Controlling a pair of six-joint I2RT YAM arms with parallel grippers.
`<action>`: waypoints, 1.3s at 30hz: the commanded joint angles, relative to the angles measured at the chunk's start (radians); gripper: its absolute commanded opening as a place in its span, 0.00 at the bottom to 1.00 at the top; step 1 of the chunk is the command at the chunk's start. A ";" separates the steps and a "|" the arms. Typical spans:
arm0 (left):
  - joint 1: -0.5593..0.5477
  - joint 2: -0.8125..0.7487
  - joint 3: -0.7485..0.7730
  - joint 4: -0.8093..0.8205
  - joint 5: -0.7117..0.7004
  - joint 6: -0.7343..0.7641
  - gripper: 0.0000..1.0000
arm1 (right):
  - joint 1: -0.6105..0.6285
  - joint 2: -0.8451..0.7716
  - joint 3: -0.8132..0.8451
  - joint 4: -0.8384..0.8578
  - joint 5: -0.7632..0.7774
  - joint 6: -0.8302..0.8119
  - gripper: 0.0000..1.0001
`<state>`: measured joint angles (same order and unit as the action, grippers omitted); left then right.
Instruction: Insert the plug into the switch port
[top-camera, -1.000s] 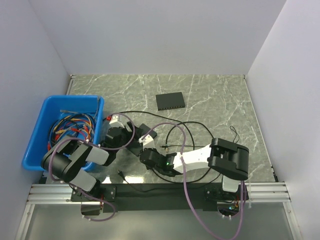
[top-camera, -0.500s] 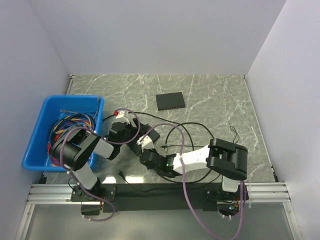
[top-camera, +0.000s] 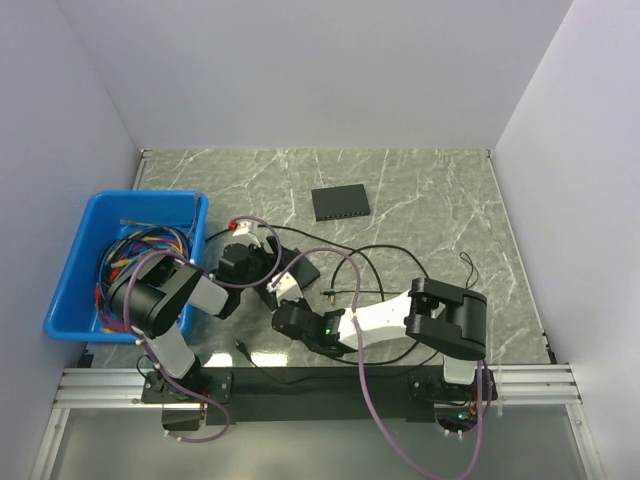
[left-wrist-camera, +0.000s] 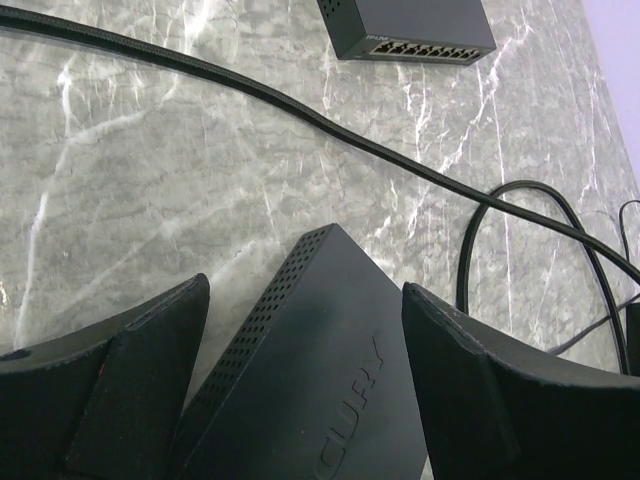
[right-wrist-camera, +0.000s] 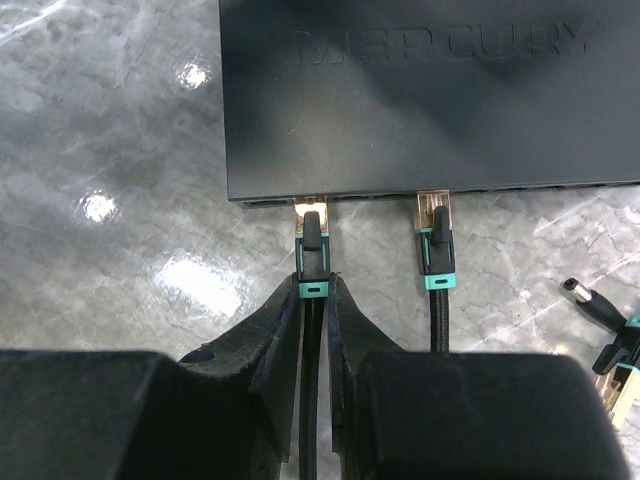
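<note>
The black switch box marked MERCURY (right-wrist-camera: 430, 100) lies on the marble table, with ports along its near edge. My right gripper (right-wrist-camera: 313, 285) is shut on the thin black cable just behind the plug (right-wrist-camera: 311, 235), a black connector with a teal collar. The plug's metal tip sits at the leftmost port (right-wrist-camera: 311, 203); I cannot tell how deep it is. My left gripper (left-wrist-camera: 305, 290) is open, with one jaw on each side of the same box (left-wrist-camera: 310, 380). In the top view both grippers meet at this box (top-camera: 297, 267), left (top-camera: 262, 262) and right (top-camera: 285, 292).
A second teal-collared plug (right-wrist-camera: 436, 240) sits in a neighbouring port. A loose barrel plug (right-wrist-camera: 585, 296) lies at the right. Another small black switch (top-camera: 340, 203) with a row of ports lies farther back. Black cables (left-wrist-camera: 300, 110) loop across the table. A blue bin (top-camera: 150, 197) of coloured wires stands on the left.
My left gripper has shifted slightly right at the MERCURY box. My right wrist has shifted a little to the left, towards the box.
</note>
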<state>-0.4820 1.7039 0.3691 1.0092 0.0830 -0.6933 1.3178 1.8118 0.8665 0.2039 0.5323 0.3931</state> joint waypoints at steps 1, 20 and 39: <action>-0.038 0.054 -0.032 -0.179 0.162 -0.063 0.84 | -0.019 0.041 0.078 0.104 0.071 0.009 0.00; -0.037 0.016 -0.073 -0.199 0.156 -0.101 0.82 | -0.020 0.089 0.135 0.065 0.087 0.006 0.00; -0.049 -0.371 -0.056 -0.592 -0.080 -0.081 0.82 | -0.020 0.118 0.149 0.100 0.005 -0.042 0.00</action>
<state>-0.4683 1.3960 0.3214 0.6006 -0.0921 -0.6933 1.3289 1.8645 0.9531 0.1360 0.5541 0.3710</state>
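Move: The right hand pinches the plug at the switch port, which lies about 3 cm ahead and 2 cm left of it. The switch's middle is roughly 8 cm ahead and 1 cm left, a second plug 5 cm ahead and 2 cm right, loose plugs 3 cm ahead and 10 cm right. From the left hand, whose open fingers straddle the switch's far end, the switch's middle is some 6 cm back, 1 cm left and 3 cm below; the port 10 cm back, 2 cm left. Left hand drags the switch about 5 cm left and slightly back, turning counter-clockwise; right keeps pinching the plug. ##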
